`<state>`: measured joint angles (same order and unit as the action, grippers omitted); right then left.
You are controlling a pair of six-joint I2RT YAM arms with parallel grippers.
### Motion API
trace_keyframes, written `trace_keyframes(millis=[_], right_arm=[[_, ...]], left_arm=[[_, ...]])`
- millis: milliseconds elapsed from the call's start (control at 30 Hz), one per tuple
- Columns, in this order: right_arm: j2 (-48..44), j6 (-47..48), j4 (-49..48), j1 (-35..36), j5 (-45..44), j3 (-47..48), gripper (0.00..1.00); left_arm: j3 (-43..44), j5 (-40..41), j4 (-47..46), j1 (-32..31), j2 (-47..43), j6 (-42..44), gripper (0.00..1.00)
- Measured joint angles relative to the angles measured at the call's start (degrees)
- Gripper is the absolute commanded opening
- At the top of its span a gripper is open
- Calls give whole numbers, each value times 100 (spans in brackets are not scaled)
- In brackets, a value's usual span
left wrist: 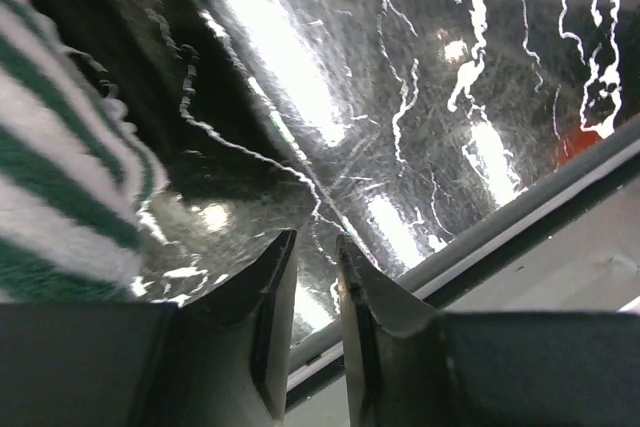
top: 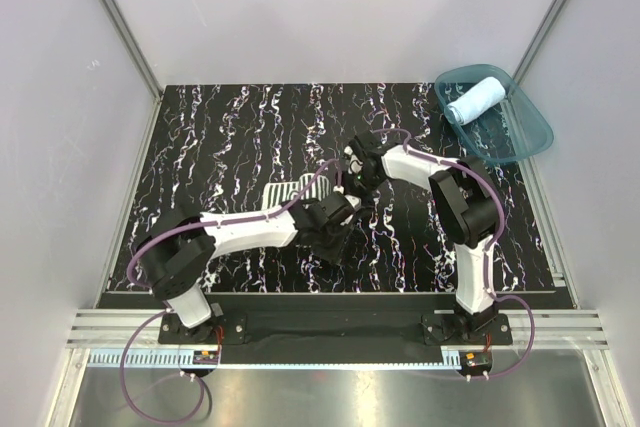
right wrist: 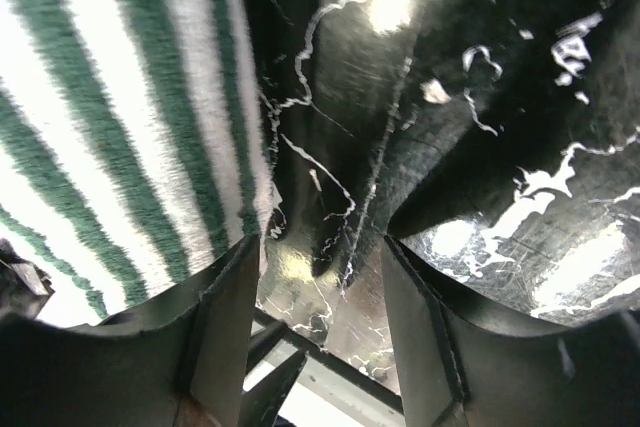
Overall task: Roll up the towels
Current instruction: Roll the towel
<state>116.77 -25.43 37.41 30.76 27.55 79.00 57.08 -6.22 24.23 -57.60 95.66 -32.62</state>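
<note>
The striped towel (top: 291, 190) lies on the black marbled mat at mid-table, half hidden under both wrists. In the left wrist view its green-and-white stripes (left wrist: 60, 197) fill the left edge. My left gripper (left wrist: 315, 237) hovers just over the mat to the right of it, its jaws a narrow gap apart with nothing between them; from above it (top: 330, 245) is a dark mass. My right gripper (right wrist: 320, 242) stands open and empty over the mat, with the striped towel (right wrist: 120, 127) against its left finger; from above it (top: 360, 187) is right of the cloth. The light blue towel (top: 478, 99) lies rolled in the tub.
A translucent teal tub (top: 530, 137) sits at the back right corner, overhanging the mat. White walls close in the left, back and right sides. A metal rail (left wrist: 520, 212) runs along the mat's edge close to the left gripper.
</note>
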Motion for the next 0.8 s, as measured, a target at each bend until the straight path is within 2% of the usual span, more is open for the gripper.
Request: trace_keyframes(millis=[67,200,300,467,567,667,800], right_arm=[[17,98,66,0,7,79,58],[17,164,57,0,28,42,57],[-2,111,-39,-2,144,-105,57],[-85,20,-136,0,225,-262,57],[-90,2,-151,0,219,-264,57],[-90,-15,-155,0,212,-264,56],[-92,-35,-153,0,210,-264,56]], left_arm=[[138,116,214,13,4,17,38],[210,382,466,28,-79,15,42],[210,664,721,-2,-492,9,48],[592,1189,1060,-26,-1541,4,53],[935,1506,1080,-31,-1869,48,55],[999,1777,1093,-28,-1923,109,56],[927,2076,1154,-28,-1539,122,56]])
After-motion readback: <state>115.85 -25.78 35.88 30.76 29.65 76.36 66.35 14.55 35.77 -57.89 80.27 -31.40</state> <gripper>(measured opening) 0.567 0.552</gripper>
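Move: The half-folded striped towel's middle lies about 9 cm ahead of the left hand and 8 cm to its left, roughly at fingertip height. The right gripper stands some 11 cm ahead of the left hand and 6 cm to its right, beside the towel. From the right hand, the towel's middle is about 12 cm to the left and 2 cm back. Opening wider, the left hand lifts about 15 cm beside the towel, edges 5 cm forward, then sinks slightly. ##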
